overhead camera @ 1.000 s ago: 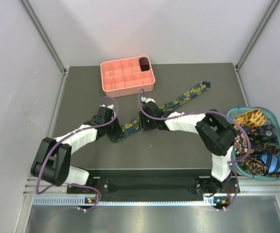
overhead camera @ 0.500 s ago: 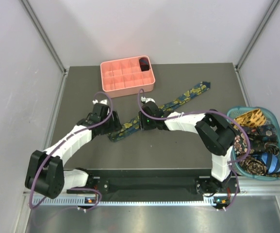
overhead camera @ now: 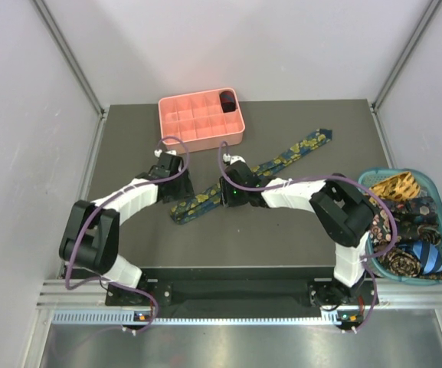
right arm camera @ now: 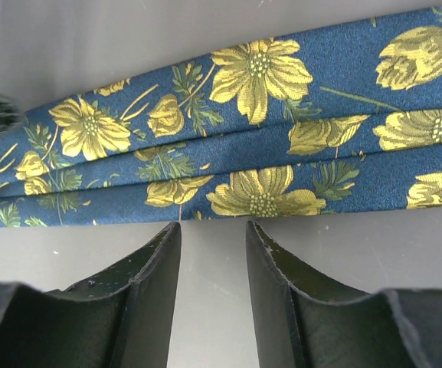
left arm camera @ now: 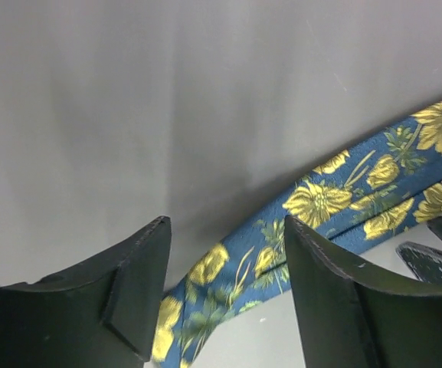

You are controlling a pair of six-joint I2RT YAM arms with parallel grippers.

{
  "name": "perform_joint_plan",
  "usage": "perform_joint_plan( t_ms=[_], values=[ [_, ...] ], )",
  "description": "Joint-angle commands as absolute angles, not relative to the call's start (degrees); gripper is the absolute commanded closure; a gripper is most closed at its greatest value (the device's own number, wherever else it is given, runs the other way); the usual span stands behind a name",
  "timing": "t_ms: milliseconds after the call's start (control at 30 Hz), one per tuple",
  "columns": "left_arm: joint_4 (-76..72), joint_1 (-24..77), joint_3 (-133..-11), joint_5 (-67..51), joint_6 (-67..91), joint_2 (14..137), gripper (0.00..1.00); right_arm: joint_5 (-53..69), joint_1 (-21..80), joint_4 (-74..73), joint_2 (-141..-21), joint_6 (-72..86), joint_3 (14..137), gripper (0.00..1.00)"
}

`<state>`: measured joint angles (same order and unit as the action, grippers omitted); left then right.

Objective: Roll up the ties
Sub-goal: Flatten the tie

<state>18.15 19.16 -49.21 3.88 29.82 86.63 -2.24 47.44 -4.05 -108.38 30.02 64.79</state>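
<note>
A navy tie with yellow flowers (overhead camera: 282,157) lies flat in a diagonal strip across the table, folded lengthwise. My left gripper (overhead camera: 178,193) hangs open over its near-left end; in the left wrist view the tie (left arm camera: 320,201) runs past the gap of the gripper (left arm camera: 228,257), and nothing is held. My right gripper (overhead camera: 229,198) is low at the tie's middle. In the right wrist view the gripper (right arm camera: 213,234) is open with a narrow gap, and the tie (right arm camera: 266,130) lies just beyond its tips. A dark rolled tie (overhead camera: 227,100) sits in the pink tray.
The salmon-pink grid tray (overhead camera: 198,132) stands at the back of the table. A teal basket (overhead camera: 374,178) at the right edge holds several more ties (overhead camera: 404,222). White walls close in on both sides.
My left gripper has lifted off the tie's near-left end and moved back a little, with its elbow swinging. The tie's end lies flat. The right arm has barely moved.
</note>
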Motion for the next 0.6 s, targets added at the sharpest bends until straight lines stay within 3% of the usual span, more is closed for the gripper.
perform_joint_plan(
  t_ms=[0, 133, 167, 200, 567],
  values=[
    [14.5, 18.8, -51.9, 0.3, 28.7, 90.1, 0.36, -1.8, 47.6, -1.8, -105.6, 29.5, 64.0, 0.6],
    [13.6, 18.8, -51.8, -6.5, 28.7, 92.9, 0.5, -1.4, 47.6, -1.1, -105.4, 29.7, 63.3, 0.6],
    [13.5, 18.8, -51.6, -8.3, 28.7, 93.3, 0.61, -1.4, 47.5, -1.0, -105.3, 29.8, 63.1, 0.6],
    [13.4, 18.8, -51.2, -9.0, 28.7, 93.3, 0.67, -1.5, 47.6, -0.9, -105.2, 29.9, 63.0, 0.6],
    [13.8, 18.8, -43.9, -19.2, 29.5, 87.0, 0.98, -1.5, 47.5, -0.4, -105.6, 30.1, 62.6, 0.6]
  ],
)
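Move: Just to the left fingers' right lies the stretch of tie they will shut on, about 3 cm right, 1 cm back and 3 cm below; the tie's left end is some 6 cm back and 1 cm left. The right gripper stands about 12 cm right and 2 cm back, the pink box about 28 cm ahead and 6 cm right. From the right hand, that stretch lies some 10 cm left, 1 cm back. Sinking about 2 cm and sliding right onto the tie, the open left fingers shut on its far edge, then draw it back and to the right towards the right gripper, about 4 cm back and 4–5 cm right in all. The left wrist turns some 20 degrees, its left side dipping with a slight clockwise turn, while the right gripper stays put, part open, at the tie's near edge. ##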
